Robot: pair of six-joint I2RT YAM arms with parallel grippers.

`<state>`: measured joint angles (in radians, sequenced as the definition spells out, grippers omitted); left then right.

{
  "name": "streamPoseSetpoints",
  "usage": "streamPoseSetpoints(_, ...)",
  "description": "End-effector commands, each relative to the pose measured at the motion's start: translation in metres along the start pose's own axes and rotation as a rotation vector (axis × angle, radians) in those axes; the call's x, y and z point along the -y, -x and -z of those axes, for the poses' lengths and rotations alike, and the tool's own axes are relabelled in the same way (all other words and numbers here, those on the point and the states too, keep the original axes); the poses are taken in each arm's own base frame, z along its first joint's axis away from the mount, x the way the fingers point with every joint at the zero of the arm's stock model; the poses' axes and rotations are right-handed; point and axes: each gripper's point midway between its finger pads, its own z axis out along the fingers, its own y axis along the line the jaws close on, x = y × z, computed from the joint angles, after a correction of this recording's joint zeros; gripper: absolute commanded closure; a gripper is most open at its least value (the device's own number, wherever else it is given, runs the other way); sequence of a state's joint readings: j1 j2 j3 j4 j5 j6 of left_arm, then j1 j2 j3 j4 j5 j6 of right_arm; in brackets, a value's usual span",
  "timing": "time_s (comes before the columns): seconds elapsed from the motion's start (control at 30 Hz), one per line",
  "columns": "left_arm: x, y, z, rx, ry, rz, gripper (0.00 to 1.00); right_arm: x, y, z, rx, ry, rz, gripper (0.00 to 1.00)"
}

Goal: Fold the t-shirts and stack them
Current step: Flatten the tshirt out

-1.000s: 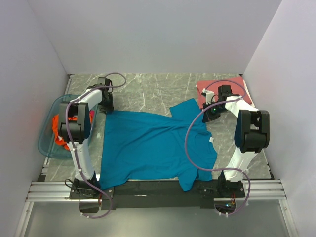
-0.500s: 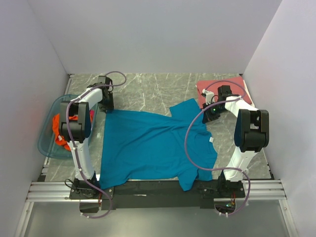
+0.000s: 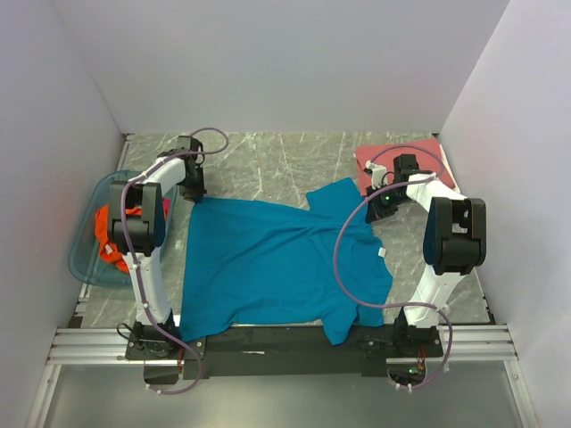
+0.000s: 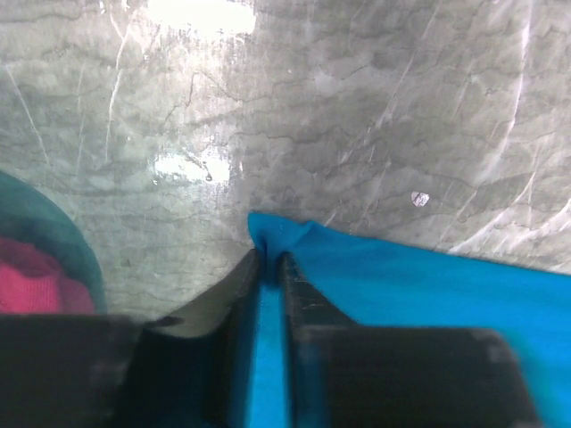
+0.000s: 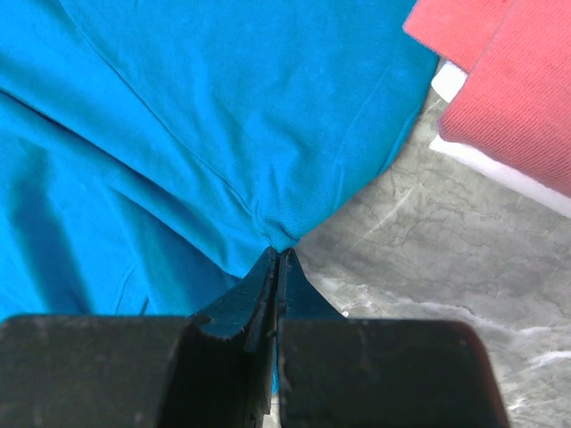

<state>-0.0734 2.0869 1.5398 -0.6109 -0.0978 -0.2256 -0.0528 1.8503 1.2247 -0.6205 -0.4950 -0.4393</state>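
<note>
The teal t-shirt (image 3: 277, 259) lies spread flat on the marble table, its sleeve reaching toward the back right. My left gripper (image 3: 191, 191) is at its back-left corner. In the left wrist view that gripper (image 4: 270, 259) has its fingers pinched on the corner of the teal cloth (image 4: 428, 285). My right gripper (image 3: 382, 203) sits at the right sleeve edge; up close this gripper (image 5: 278, 254) is shut on a pucker of the teal cloth (image 5: 223, 107). A dusty red t-shirt (image 3: 428, 153) lies folded at the back right. The orange t-shirt (image 3: 107, 234) is bunched in the tub.
A translucent blue tub (image 3: 83, 259) stands at the left wall, beside the left arm; its rim (image 4: 49, 218) and some pink cloth (image 4: 36, 276) show in the left wrist view. The red shirt (image 5: 517, 98) lies just behind the right gripper. Grey walls close in three sides.
The left gripper's jaws have narrowed onto the shirt's back-left corner. The right arm and the shirt have stayed put.
</note>
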Motion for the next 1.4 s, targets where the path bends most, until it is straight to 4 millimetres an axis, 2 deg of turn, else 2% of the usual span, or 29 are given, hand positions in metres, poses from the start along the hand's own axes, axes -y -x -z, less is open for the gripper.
streamPoseSetpoints(0.0, -0.005, -0.018, -0.012, -0.057, 0.015, -0.011, 0.85, 0.000, 0.014, 0.005, 0.036, 0.008, 0.020, 1.00)
streamPoseSetpoints(0.1, -0.003, -0.015, -0.008, -0.038, 0.000, -0.006, 0.99, 0.000, 0.013, 0.006, 0.033, 0.011, 0.024, 1.00)
streamPoseSetpoints(0.17, -0.003, -0.014, -0.003, -0.021, -0.006, -0.001, 0.99, 0.000, 0.013, 0.006, 0.030, 0.010, 0.032, 1.00)
streamPoseSetpoints(0.3, -0.004, -0.003, 0.027, 0.062, -0.014, 0.021, 1.00, -0.005, 0.011, 0.007, 0.024, 0.029, 0.053, 1.00)
streamPoseSetpoints(0.37, -0.006, -0.011, 0.033, 0.069, -0.016, 0.028, 1.00, -0.010, 0.008, 0.009, 0.010, 0.048, 0.076, 1.00)
streamPoseSetpoints(0.4, -0.006, -0.009, 0.044, 0.092, -0.024, 0.037, 1.00, -0.012, 0.008, 0.010, 0.008, 0.057, 0.085, 1.00)
streamPoseSetpoints(0.43, -0.007, -0.017, 0.045, 0.082, -0.023, 0.039, 1.00, -0.016, 0.007, 0.010, 0.006, 0.069, 0.099, 1.00)
streamPoseSetpoints(0.6, -0.009, -0.032, 0.067, 0.098, -0.041, 0.062, 1.00, -0.030, -0.011, 0.018, -0.052, 0.121, 0.182, 1.00)
streamPoseSetpoints(0.73, -0.011, -0.052, 0.073, 0.077, -0.055, 0.061, 0.99, -0.038, -0.037, 0.022, -0.135, 0.156, 0.229, 1.00)
streamPoseSetpoints(0.77, -0.011, -0.055, 0.075, 0.076, -0.058, 0.063, 0.99, -0.042, -0.050, 0.023, -0.171, 0.178, 0.243, 1.00)
streamPoseSetpoints(0.87, -0.012, -0.066, 0.084, 0.076, -0.069, 0.072, 1.00, -0.049, -0.071, 0.027, -0.216, 0.207, 0.268, 1.00)
streamPoseSetpoints(0.93, -0.012, -0.076, 0.086, 0.068, -0.077, 0.080, 1.00, -0.047, -0.078, 0.027, -0.230, 0.181, 0.271, 1.00)
streamPoseSetpoints(1.0, -0.008, -0.080, 0.089, 0.074, -0.103, 0.090, 1.00, -0.039, -0.076, 0.028, -0.224, 0.125, 0.262, 0.92)
streamPoseSetpoints(1.03, -0.008, -0.083, 0.088, 0.066, -0.107, 0.091, 1.00, -0.036, -0.072, 0.030, -0.213, 0.099, 0.245, 0.79)
streamPoseSetpoints(1.1, -0.008, -0.086, 0.087, 0.058, -0.105, 0.086, 1.00, -0.026, -0.050, 0.034, -0.165, 0.035, 0.248, 0.71)
streamPoseSetpoints(1.13, -0.010, -0.087, 0.088, 0.051, -0.099, 0.084, 0.99, -0.022, -0.030, 0.039, -0.125, 0.009, 0.241, 0.65)
streamPoseSetpoints(1.23, -0.023, -0.086, 0.094, 0.075, -0.034, 0.077, 1.00, -0.017, 0.001, 0.043, -0.066, -0.007, 0.217, 0.63)
streamPoseSetpoints(1.27, -0.027, -0.084, 0.099, 0.095, -0.021, 0.083, 1.00, -0.014, 0.024, 0.049, -0.017, -0.032, 0.208, 0.63)
streamPoseSetpoints(1.33, -0.029, -0.086, 0.102, 0.106, -0.016, 0.094, 1.00, -0.004, 0.040, 0.047, 0.006, -0.063, 0.186, 0.62)
streamPoseSetpoints(1.37, -0.030, -0.084, 0.105, 0.122, -0.016, 0.101, 1.00, 0.000, 0.058, 0.051, 0.048, -0.087, 0.176, 0.61)
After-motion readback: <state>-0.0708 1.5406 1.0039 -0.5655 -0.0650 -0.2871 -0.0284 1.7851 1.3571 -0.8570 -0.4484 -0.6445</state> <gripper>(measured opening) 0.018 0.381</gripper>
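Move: The blue t-shirt's far-left corner lies right between the left gripper's closing fingers. The clothes basket's middle is about 24 cm to the left and 11 cm back. The right gripper already pinches the shirt's far-right edge at its fingertips; from it the sleeve flap lies some 8 cm ahead and 12 cm left, the folded red stack about 17 cm ahead and 13 cm right, and the white patch 12 cm back and 5 cm right. Shut the left fingers fully on the shirt's far-left corner, then drag it back towards the base about 12 cm, letting it rise some 4 cm. Meanwhile draw the pinched right edge back about 9 cm while turning the right wrist counter-clockwise nearly 20 degrees, open to let the cloth go, then lift clear and swing forward again, turning partly back. ##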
